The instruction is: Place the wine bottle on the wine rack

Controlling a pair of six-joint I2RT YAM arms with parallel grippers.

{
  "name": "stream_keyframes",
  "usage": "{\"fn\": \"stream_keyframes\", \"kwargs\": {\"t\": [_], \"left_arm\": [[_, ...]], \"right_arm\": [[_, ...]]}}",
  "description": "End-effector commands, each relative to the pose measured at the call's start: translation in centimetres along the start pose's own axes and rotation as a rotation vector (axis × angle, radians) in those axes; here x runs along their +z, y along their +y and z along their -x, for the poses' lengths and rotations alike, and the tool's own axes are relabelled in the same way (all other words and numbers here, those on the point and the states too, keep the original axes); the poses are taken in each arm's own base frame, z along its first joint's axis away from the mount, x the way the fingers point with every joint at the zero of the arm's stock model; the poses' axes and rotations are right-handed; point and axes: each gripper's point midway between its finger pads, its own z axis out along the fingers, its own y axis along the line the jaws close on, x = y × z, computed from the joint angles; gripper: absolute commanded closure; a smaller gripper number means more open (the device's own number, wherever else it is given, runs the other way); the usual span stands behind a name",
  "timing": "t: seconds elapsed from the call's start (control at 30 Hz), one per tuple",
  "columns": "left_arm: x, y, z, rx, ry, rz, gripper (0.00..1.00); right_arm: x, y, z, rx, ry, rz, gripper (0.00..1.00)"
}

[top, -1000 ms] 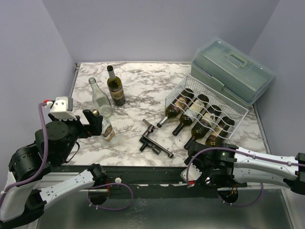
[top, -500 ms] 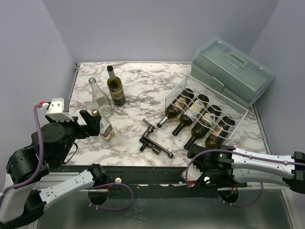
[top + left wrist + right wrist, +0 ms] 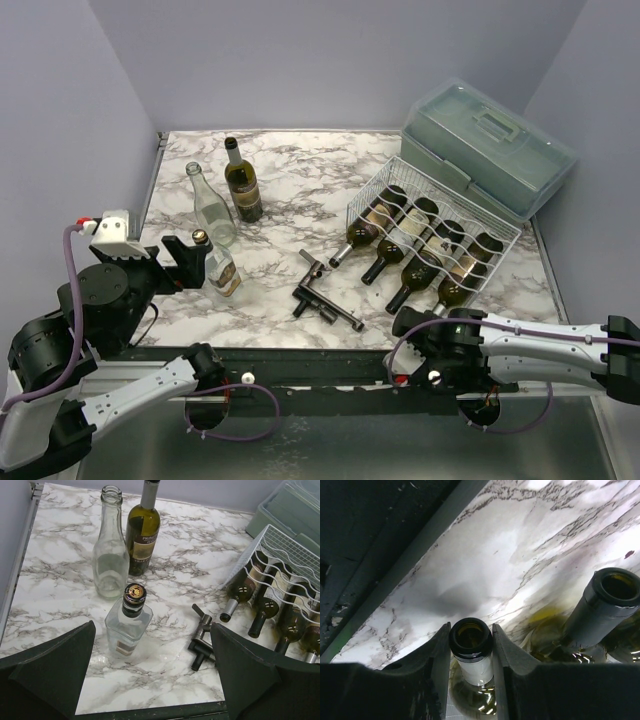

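Observation:
The silver wire wine rack lies at the right of the marble table and holds several dark bottles lying down; it also shows in the left wrist view. The nearest-right wine bottle rests in its cradle with the neck pointing at me. My right gripper is at that neck's end. In the right wrist view the gripper stands one mouth-width apart, a finger on each side of the bottle's open mouth. My left gripper is wide open and empty above the near-left table.
A small square clear bottle, a tall clear bottle and an upright dark green bottle stand at the left. A dark metal tool lies mid-table. A grey-green lidded box sits behind the rack. A neighbouring bottle mouth is close by.
My right gripper has slid back toward the near edge along the bottle's neck while the bottle stayed in the rack. My left arm has drawn back and down a little.

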Motion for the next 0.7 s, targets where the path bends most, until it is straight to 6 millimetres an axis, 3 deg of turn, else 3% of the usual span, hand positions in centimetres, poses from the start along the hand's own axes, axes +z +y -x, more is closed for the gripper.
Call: {"fn": "stream_keyframes", "kwargs": {"t": [0.0,0.2,0.37,0.5,0.67], "left_arm": [[-0.1,0.5,-0.3,0.027,-0.002,0.010,0.01],[-0.3,0.4,0.2,0.024,-0.008,0.002,0.01],[0.0,0.0,0.2,0.017,0.000,-0.003,0.01],[0.3,-0.5,0.0,0.008,0.012,-0.008,0.01],[0.5,-1.2,0.4,-0.008,0.018,-0.016,0.01]], "right_arm": [[0.4,0.0,-1.1,0.018,0.061,-0.021,0.76],[0.2,-0.7,-1.4,0.048,0.063,-0.053,0.62],[0.1,-0.6,-1.6,0.069,0.058,-0.067,0.33],[-0.3,-0.5,-0.9,0.067,0.007,-0.062,0.24],[-2.0,-2.4,1.1,0.075,-0.124,-0.113,0.19]]}}
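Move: The right gripper still grips the neck end of the fourth wine bottle, whose middle lies about 12 cm ahead and 8 cm to the right, nearly level with the hand. The wine rack it goes into is centred some 20 cm straight ahead; the third bottle's middle is about 12 cm ahead and 3 cm left, the corkscrew 4 cm ahead and 28 cm left. From the left hand the rack is roughly 18 cm ahead, 52 cm right and 35 cm below. Push the right gripper about 1 cm forward into the wine rack with the fingers still shut on the fourth bottle's neck, then open them wide to let the neck go. Lift the hand some 1 cm clear, easing slightly back at the end, with the wrist turning only about five degrees. ##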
